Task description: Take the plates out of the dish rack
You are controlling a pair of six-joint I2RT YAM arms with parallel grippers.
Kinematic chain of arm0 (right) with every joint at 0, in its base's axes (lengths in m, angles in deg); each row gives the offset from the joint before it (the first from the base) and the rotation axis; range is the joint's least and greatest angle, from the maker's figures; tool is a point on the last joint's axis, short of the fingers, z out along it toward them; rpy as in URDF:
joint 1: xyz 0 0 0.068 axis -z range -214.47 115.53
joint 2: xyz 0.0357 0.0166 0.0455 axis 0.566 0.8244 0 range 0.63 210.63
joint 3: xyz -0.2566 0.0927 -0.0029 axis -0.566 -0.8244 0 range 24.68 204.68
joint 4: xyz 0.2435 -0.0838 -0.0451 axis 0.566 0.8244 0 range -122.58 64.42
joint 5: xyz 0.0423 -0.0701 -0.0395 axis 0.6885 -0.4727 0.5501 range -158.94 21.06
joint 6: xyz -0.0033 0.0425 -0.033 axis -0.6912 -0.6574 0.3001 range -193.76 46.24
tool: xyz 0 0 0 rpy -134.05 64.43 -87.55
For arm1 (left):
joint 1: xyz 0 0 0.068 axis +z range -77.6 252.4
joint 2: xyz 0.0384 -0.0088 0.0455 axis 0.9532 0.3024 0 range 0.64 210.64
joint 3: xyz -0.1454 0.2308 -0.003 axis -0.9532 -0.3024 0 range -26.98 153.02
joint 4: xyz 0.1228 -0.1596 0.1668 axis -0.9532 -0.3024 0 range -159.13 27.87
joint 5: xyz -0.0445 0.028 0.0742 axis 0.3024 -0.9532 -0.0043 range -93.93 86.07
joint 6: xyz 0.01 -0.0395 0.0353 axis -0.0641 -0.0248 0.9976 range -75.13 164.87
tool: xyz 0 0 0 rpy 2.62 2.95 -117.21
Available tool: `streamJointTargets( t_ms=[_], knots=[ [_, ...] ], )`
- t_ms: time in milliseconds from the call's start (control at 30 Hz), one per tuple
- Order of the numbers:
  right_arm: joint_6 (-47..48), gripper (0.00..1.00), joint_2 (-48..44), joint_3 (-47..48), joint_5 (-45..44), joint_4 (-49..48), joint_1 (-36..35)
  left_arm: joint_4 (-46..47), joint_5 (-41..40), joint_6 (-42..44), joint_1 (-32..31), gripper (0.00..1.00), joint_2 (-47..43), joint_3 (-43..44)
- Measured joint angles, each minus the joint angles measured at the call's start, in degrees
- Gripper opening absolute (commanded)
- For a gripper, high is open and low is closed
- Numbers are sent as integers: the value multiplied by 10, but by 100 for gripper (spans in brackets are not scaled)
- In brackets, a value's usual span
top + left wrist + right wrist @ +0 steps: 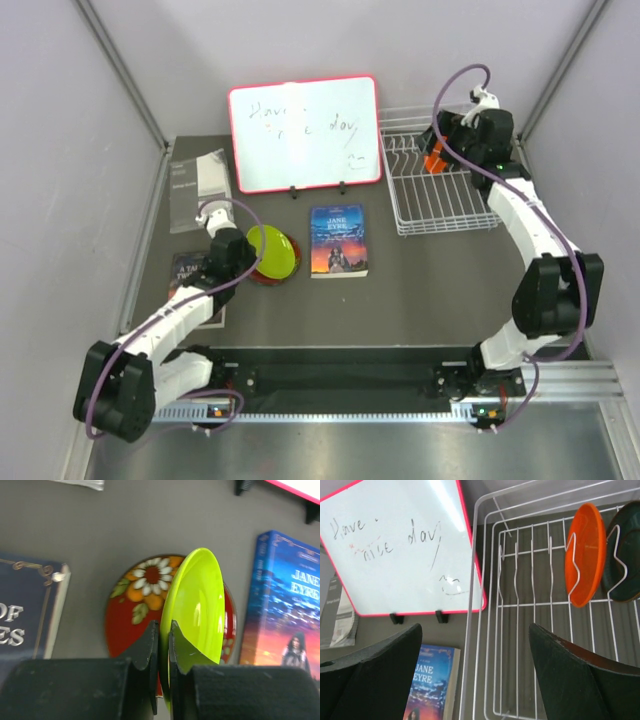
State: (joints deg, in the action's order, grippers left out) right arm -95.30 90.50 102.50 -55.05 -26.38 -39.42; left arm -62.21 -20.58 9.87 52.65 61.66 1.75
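Observation:
My left gripper [164,625] is shut on the rim of the lime green plate [197,605] and holds it tilted over the dark red patterned plate [145,587], which lies flat on the table. Both show in the top view, green [271,251] over red [268,276]. The white wire dish rack [425,195] stands at the back right. The orange plate [585,555] and the dark teal plate [627,560] stand upright in its tines [517,575]. My right gripper [475,635] is open and empty above the rack's left side. In the top view the orange plate [433,160] is partly hidden by the right arm.
A red-framed whiteboard [303,133] stands at the back. A blue paperback [338,240] lies just right of the plates. A dark book lies under the left arm, and a pamphlet [202,185] lies at the back left. Grey walls enclose the table.

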Motion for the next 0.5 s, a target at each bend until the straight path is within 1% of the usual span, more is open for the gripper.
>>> streamJointTargets(
  t_ms=[167,233,267,300,333,367,400,433,500],
  knots=[
    [17,88,53,57,-19,22,4,-4,-22,-9,2,0,-12,-13],
    [21,88,70,73,-23,26,6,-3,-24,-11,2,11,-15,-17],
    [23,88,78,81,-25,31,7,-2,-24,-13,2,22,-15,-18],
    [25,88,86,88,-28,35,9,-1,-25,-13,2,26,-15,-19],
    [26,88,95,96,-31,39,10,1,-24,-15,3,37,-15,-20],
    [30,88,104,104,-33,43,10,0,-24,-15,2,50,-15,-21],
    [31,88,111,110,-36,45,11,-1,-23,-15,2,53,-15,-24],
    [35,88,120,120,-38,50,12,-4,-23,-14,2,54,-15,-29],
    [41,88,142,143,-44,63,12,-12,-22,-19,2,60,-15,-40]
  ],
)
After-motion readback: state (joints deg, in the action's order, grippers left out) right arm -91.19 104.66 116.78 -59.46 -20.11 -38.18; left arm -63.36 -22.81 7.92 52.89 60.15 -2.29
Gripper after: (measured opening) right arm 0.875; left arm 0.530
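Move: The red plate lies under the lime plate, whose raised left rim the left fingers hold; its middle is about 4 cm ahead, 5 right and 8 below. Jane Eyre is 22 cm right and 7 ahead, the Two Cities book 13 left and 4 back, both about 8 lower. From the open right hand, the orange plate stands roughly 9 cm ahead, 4 right and 13 below, the dark plate 6 cm right of it. The lime plate is let down onto the red one by the left hand, which eases about 1.5 cm left, then sinks 2 cm and draws slightly back as its fingers spread to half open, releasing the rim. Meanwhile the open right hand reaches some 6 cm forward, sinking 3 cm and drifting right, towards the orange plate. ##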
